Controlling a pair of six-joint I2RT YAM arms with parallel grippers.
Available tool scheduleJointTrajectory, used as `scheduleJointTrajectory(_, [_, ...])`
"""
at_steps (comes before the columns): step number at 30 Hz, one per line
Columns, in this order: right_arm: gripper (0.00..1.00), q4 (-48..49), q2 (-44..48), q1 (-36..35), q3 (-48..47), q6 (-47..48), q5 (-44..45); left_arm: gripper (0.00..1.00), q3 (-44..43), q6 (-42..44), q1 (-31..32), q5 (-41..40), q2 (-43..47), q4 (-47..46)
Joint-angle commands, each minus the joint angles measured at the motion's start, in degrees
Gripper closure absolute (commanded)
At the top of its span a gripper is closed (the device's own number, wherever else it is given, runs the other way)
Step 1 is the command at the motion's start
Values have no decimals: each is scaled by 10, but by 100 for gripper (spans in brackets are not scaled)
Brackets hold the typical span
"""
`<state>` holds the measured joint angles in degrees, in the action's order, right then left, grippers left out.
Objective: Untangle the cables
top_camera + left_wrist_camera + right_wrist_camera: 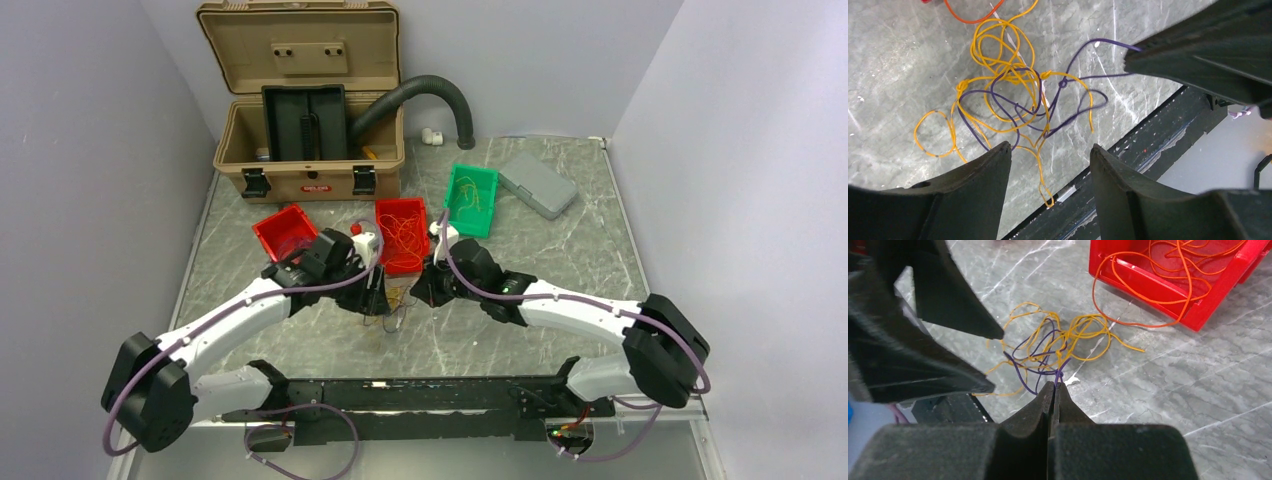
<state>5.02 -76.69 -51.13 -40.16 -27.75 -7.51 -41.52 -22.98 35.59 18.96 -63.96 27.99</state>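
A knot of thin yellow and dark purple cables lies on the marble table, also visible as cables and as a small cluster of cables between both arms. My right gripper is shut, pinching a purple strand at its tips; that strand arcs loosely into the right gripper. My left gripper hovers open over the tangle's near side, with only a yellow loop on the table below its gap. More orange cables fill a red bin.
The red bin sits just behind the grippers, flanked by a smaller red bin and a green bin holding yellow wires. Behind stand a tan toolbox, black hose and grey case. A black rail borders the near edge.
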Motion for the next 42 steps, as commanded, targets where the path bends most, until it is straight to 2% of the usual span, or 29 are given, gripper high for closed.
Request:
scheduleJointTrajectory(1, [100, -17, 30, -2, 20, -13, 12, 39, -22, 13, -1, 24, -31, -48])
scheduleJointTrajectory(10, [100, -42, 49, -2, 18, -15, 42, 45, -16, 10, 9, 26, -60, -64])
scheduleJointTrajectory(23, [100, -42, 40, -2, 10, -16, 50, 49, 7, 19, 29, 52, -81, -60])
scheduleJointTrajectory(27, [100, -43, 37, -2, 7, -20, 55, 61, 7, 28, 32, 58, -105, -70])
scheduleJointTrajectory(29, [100, -47, 39, -2, 5, -22, 62, 70, 8, 32, 32, 59, -120, -73])
scheduleJointTrajectory(30, [100, -48, 40, -2, 3, -24, 69, 77, 8, 33, 32, 56, -124, -72])
scheduleJointTrajectory(32, [100, -71, 46, -2, -2, -31, 95, 99, 9, 34, 32, 39, -118, -67])
scheduleJointTrajectory(37, [100, -173, 74, 3, -7, -88, 214, 100, 20, 20, 22, -53, -13, -44])
scheduleJointTrajectory(42, [100, -259, 142, 21, 29, -168, 316, 100, 2, 23, -32, -95, 91, 6])
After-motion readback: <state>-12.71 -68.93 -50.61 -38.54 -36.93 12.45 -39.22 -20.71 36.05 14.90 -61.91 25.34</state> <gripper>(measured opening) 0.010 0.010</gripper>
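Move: The yellow cable in the tangle lies under my open left hand, about 6 cm below, some 2 cm to its right and 1 cm ahead. My right hand already holds a strand of the purple cable; the tangle it comes from lies about 5 cm to that hand's left, 1 cm back and 6 cm below. From my left hand, the red box with the orange cable is 15 cm ahead and 4 cm right; the left red box is 15 cm ahead and 19 cm left. I dip my left hand about 5 cm, easing a couple of centimetres right and back, and shut its fingers on a yellow strand of the tangle, then draw it up some 4 cm and forward-left. My right hand keeps its pinch on the purple cable, eases right, pauses, then pulls away rightward, about 8 cm in all, turning some 20 degrees clockwise. ##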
